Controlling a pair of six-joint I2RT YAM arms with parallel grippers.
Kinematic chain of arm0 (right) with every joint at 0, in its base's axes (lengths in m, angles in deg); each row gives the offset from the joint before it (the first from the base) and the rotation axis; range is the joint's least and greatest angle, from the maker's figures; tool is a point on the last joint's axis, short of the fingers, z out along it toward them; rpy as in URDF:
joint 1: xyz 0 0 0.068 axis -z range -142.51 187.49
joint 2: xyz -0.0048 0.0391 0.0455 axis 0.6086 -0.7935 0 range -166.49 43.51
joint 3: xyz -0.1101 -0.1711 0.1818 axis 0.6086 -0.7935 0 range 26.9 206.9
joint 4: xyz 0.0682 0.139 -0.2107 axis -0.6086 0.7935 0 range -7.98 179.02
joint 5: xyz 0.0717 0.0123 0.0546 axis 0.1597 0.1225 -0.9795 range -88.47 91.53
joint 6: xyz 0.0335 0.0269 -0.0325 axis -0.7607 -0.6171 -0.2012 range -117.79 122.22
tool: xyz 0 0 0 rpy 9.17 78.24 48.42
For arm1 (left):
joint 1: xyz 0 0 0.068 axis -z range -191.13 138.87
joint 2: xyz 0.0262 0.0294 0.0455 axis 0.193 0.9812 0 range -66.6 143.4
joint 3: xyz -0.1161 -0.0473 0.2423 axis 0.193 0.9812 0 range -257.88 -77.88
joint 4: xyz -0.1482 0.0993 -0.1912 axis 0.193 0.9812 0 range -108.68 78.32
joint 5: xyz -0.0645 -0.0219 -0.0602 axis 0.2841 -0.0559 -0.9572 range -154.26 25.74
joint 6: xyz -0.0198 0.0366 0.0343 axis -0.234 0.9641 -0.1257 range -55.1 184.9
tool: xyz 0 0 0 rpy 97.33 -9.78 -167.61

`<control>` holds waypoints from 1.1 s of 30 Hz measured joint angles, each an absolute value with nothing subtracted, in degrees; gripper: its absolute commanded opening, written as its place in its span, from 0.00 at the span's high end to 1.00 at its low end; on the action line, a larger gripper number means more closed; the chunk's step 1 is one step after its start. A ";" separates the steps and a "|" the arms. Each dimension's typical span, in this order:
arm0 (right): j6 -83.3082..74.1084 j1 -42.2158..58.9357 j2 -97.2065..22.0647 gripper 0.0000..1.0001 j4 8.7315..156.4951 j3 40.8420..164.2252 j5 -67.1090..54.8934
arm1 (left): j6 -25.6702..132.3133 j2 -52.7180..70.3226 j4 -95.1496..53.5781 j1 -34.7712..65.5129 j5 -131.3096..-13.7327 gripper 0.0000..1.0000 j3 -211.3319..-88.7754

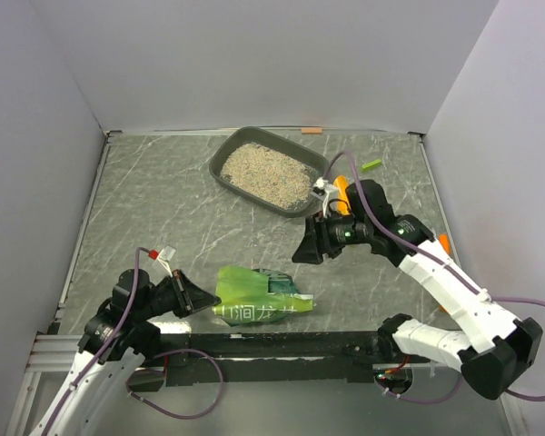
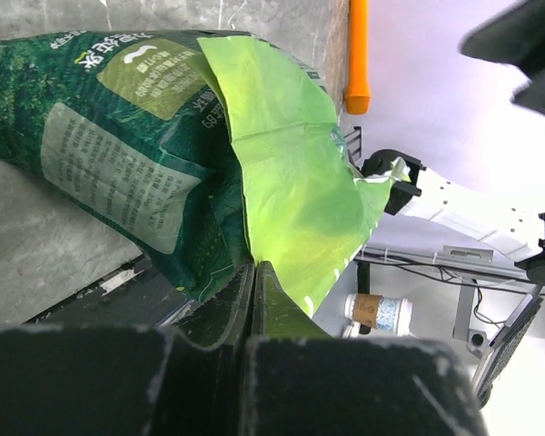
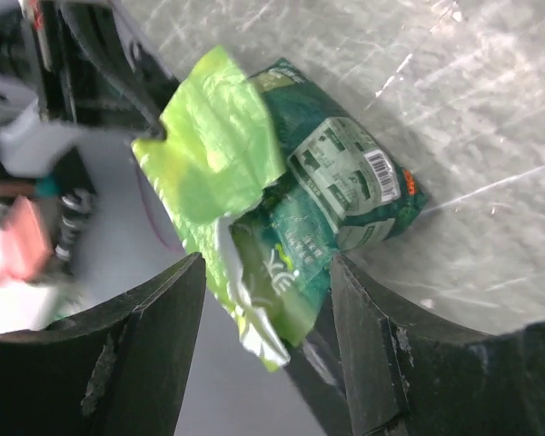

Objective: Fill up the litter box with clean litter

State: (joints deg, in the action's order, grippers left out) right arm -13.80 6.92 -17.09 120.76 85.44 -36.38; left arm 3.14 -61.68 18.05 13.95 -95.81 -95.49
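The dark-grey litter box (image 1: 219, 163) sits at the back of the table, and beige clean litter (image 1: 268, 173) covers its floor. A crumpled green bag (image 1: 259, 298) lies on its side near the front edge. My left gripper (image 1: 207, 301) is shut on the bag's light-green torn edge (image 2: 282, 191), with the fingertips (image 2: 263, 277) pressed together on the film. My right gripper (image 1: 300, 253) hangs open above the table between box and bag, touching neither. In the right wrist view the bag (image 3: 336, 182) shows between the spread fingers (image 3: 163, 318).
An orange scoop (image 1: 342, 191) lies against the box's right end, under my right arm. A small green piece (image 1: 372, 164) and an orange tab (image 1: 312, 131) lie near the back wall. White walls enclose the table on three sides.
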 measured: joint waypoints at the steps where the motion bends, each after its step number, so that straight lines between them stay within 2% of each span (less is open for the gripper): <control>1: -12.72 5.61 -16.89 0.37 121.37 86.12 -35.74 | 3.12 -61.43 18.05 13.95 -95.77 0.99 -95.49; 17: 6.40 -28.93 -13.55 0.39 125.39 88.00 -18.37 | 2.66 -59.18 18.57 13.95 -92.68 0.99 -95.77; 24: 9.20 -34.70 -13.09 0.39 122.03 84.50 -9.89 | 2.66 -59.25 20.08 13.97 -90.94 0.99 -97.22; 33: 11.14 -35.40 -14.49 0.39 117.68 80.53 -5.38 | 2.45 -59.36 21.28 13.97 -89.82 0.99 -97.52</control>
State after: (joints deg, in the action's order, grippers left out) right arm 11.14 -35.40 -14.49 117.68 80.53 -5.38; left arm 2.45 -59.36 21.28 13.97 -89.82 -97.52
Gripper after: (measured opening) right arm 0.610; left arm 0.021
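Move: The free right end of the litter bag's green mouth flap, which my open right hand goes for, lies about 9 cm back of that hand, 1 cm to its left and 10 cm lower. The bag's body is some 6 cm back, 9 cm left and 16 cm down; the yellow scoop lies about 20 cm ahead, 12 cm right, down on the table. From my left hand, already pinching the flap's other end, that free end is some 24 cm right, level fore and aft, about 3 cm lower. I sweep my open right hand back about 11 cm and some 4 cm left to come over the flap's free end, then sink it roughly 4 cm towards the flap while easing slightly forward. On the way I roll it about 50 degrees counter-clockwise, looking along the fingers, and keep them wide. My left hand keeps its pinch on the other end, creeping about 1 cm forward. ##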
